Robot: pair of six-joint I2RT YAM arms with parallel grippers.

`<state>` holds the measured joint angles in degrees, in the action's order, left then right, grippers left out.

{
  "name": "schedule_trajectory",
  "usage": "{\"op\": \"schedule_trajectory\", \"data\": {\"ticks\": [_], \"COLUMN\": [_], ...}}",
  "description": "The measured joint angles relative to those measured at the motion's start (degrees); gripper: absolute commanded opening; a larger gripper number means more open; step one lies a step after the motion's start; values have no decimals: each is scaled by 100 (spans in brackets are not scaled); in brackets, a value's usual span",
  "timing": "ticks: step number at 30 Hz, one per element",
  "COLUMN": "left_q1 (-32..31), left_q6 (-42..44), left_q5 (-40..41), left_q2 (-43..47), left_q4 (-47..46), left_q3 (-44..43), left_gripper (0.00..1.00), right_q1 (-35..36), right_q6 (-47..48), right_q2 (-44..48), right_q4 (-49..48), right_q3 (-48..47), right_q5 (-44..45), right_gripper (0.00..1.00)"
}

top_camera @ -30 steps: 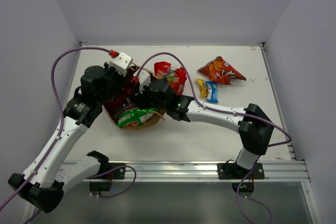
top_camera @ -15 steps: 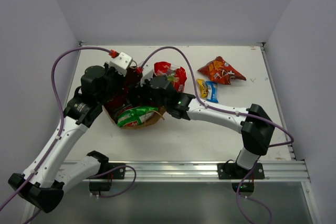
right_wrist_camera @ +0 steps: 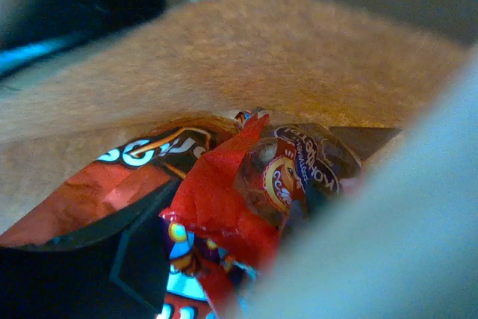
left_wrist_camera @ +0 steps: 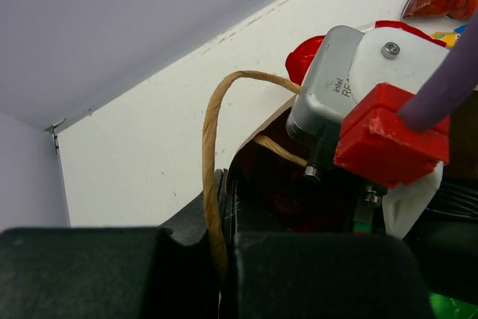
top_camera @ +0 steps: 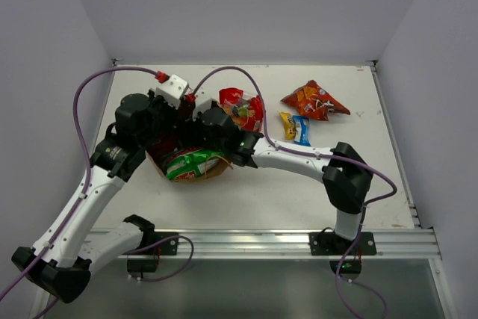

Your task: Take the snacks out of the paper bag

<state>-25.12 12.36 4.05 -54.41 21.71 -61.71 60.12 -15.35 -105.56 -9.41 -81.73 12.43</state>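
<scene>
The brown paper bag (top_camera: 218, 169) stands upright at the table's left. My left gripper (top_camera: 169, 120) is shut on its twisted loop handle (left_wrist_camera: 210, 147), holding the mouth up. My right gripper (top_camera: 199, 134) reaches into the bag with its fingertips hidden from above. In the right wrist view its jaws stand open around a crumpled red snack packet (right_wrist_camera: 224, 199), with the brown bag wall (right_wrist_camera: 246, 57) above. A green-and-white packet (top_camera: 192, 163) shows in the bag's mouth. Out on the table lie a red packet (top_camera: 243, 107), an orange one (top_camera: 314, 100) and two small ones, yellow and blue.
The right wrist's grey camera housing with its red connector (left_wrist_camera: 373, 110) crowds close to my left fingers (left_wrist_camera: 149, 267). Purple cables (top_camera: 97, 80) arch over both arms. White walls enclose the table on three sides, and a metal rail (top_camera: 246, 240) runs along the near edge.
My right arm has pushed further left, deeper into the bag, and its jaws have widened. The left arm and the packets on the table have not moved.
</scene>
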Motion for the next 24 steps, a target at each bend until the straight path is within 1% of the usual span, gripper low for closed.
{"op": "schedule_trajectory", "data": {"ticks": [1,3,4,7,8,10,11,12,18,24], "left_q1": [0,0,0,0,0,0,0,-2,0,-2], "left_q6": [0,0,0,0,0,0,0,0,-2,-94], "left_q5": [0,0,0,0,0,-11,-31,-44,-31,249], "left_q2": [0,0,2,7,7,4,4,4,2,-39], "left_q4": [4,9,9,15,17,24,33,42,44,28], "left_q3": [0,0,0,0,0,0,0,0,0,-2], "left_gripper": [0,0,0,0,0,0,0,0,0,0], "right_q1": [0,-2,-9,-68,-101,-168,-203,-225,-249,-295], "right_q6": [-24,-85,-125,-221,-243,-278,-284,-282,-192,389], "right_q2": [-42,-59,-57,-57,-57,-55,-46,-42,63,680], "right_q4": [-2,-11,-35,-109,-129,-140,-153,-155,-61,402], "right_q3": [0,0,2,39,63,103,136,157,164,225], "right_q5": [13,17,22,37,50,55,50,52,-13,-518], "right_gripper": [60,53,46,32,23,14,5,1,0,0]}}
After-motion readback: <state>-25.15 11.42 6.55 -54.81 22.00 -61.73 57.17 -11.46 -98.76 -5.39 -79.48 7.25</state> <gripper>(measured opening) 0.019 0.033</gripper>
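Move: The red packet the right hand goes for is down in the bag, some 3 cm ahead of it, about level sideways and 4 cm lower. An orange-red packet lies roughly 2 cm ahead, 6 cm left and 4 cm lower; the green packet is about 8 cm back, 2 cm right and 8 cm lower. The red pouch on the table is around 12 cm ahead, 18 cm right and 20 cm below. From the left hand the red packet is some 3 cm ahead, 2 cm right and 13 cm down. The right fingers, well open at first, shut on a fold of the red packet's wrapper while the hand works about 2 cm forward, a little right and slightly down. Pinching it, they then turn back, rising roughly 4 cm while drawing back and to the right. The left hand keeps its grip at the bag's rim and handle, nearly still. ##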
